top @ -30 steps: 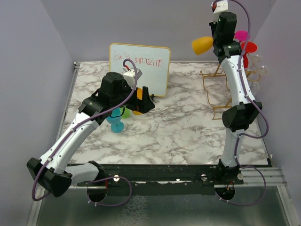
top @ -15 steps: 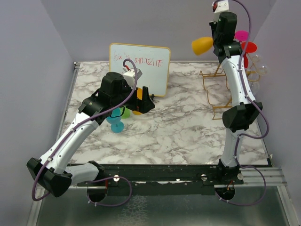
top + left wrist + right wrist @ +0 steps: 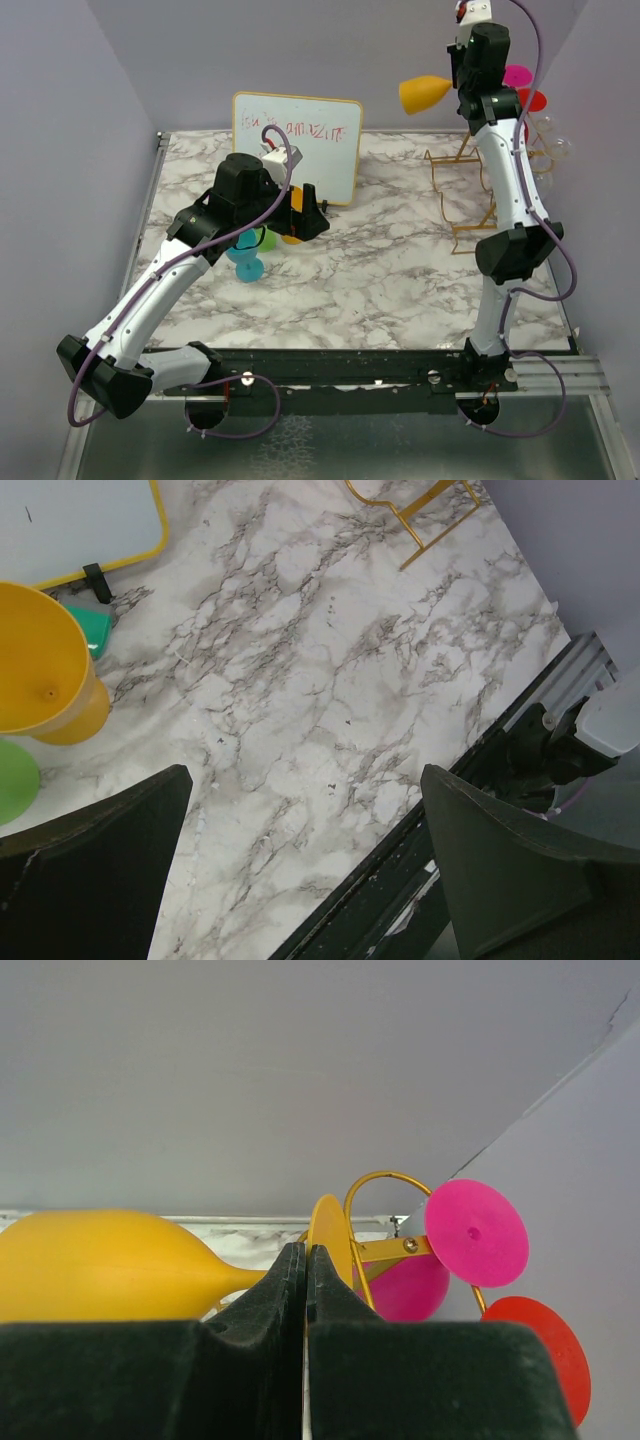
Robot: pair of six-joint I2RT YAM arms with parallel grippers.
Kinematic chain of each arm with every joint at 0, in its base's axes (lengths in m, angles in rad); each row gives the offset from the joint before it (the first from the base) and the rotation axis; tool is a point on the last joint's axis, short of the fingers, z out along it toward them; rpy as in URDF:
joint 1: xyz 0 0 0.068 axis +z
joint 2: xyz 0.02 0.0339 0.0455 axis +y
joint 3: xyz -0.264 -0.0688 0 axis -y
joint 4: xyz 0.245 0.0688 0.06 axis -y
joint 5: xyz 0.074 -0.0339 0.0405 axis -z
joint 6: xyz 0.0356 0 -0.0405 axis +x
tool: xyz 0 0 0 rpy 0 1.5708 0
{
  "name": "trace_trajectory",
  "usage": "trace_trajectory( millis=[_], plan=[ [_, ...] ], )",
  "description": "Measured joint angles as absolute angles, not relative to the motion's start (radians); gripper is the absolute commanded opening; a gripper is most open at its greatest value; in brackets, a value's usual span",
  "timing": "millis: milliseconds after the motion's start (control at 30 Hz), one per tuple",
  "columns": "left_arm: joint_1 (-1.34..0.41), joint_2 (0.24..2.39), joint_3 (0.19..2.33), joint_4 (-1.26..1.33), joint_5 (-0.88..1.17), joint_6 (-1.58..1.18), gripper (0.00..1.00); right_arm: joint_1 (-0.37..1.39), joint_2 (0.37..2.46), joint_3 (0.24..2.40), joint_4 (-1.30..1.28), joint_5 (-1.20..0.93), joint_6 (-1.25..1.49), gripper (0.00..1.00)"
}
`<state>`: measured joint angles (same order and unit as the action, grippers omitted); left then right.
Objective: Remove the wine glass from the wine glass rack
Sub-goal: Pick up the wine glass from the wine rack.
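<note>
My right gripper (image 3: 463, 88) (image 3: 306, 1251) is held high at the back right and is shut on the stem of a yellow wine glass (image 3: 423, 93) (image 3: 110, 1265). The glass lies sideways, bowl to the left, with its foot disc (image 3: 330, 1238) just past the fingertips, beside a curled loop of the gold wine glass rack (image 3: 452, 190) (image 3: 372, 1185). I cannot tell whether the foot touches that loop. My left gripper (image 3: 305, 215) (image 3: 305, 772) hangs open over the marble table, holding nothing.
A pink glass (image 3: 475, 1232) (image 3: 517, 75) and a red one (image 3: 535, 1345) (image 3: 533, 99) hang on the rack, with clear glasses (image 3: 555, 150) further right. By the left gripper stand a yellow glass (image 3: 40, 665), a green one (image 3: 15, 780), a teal one (image 3: 245, 262) and a whiteboard (image 3: 297, 140).
My right gripper has lifted a little and carried the yellow wine glass slightly up and to the left. The left arm has not moved.
</note>
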<state>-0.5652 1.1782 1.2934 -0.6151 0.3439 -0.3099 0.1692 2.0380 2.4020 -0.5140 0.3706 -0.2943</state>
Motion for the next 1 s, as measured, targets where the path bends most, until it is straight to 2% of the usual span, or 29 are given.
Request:
trace_trajectory(
  millis=[1000],
  plan=[
    [-0.565, 1.189, 1.294, -0.583, 0.319, -0.337, 0.99, 0.178, 1.906, 2.403, -0.619, 0.209, -0.131, 0.0]
  ],
)
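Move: The right hand, closed on the yellow wine glass's stem by its foot, is to carry it to the standing yellow glass, roughly 33 cm to its left, 20 cm back and 33 cm below. Of the racked glasses, the pink foot lies about 12 cm right, 5 cm ahead and 3 cm lower; the red foot about 16 cm right, 2 cm ahead and 7 cm lower. From the left hand the standing yellow glass is some 13 cm ahead, 5 cm left and 21 cm down. Back and up together, about 4.5 cm each way and some 3 cm to the left, slowly at first and then gathering speed, the right hand draws the yellow wine glass away from the rack. The shut fingers keep their pinch on the stem while the wrist rolls its left side up about 10 degrees and swings a little counter-clockwise. ##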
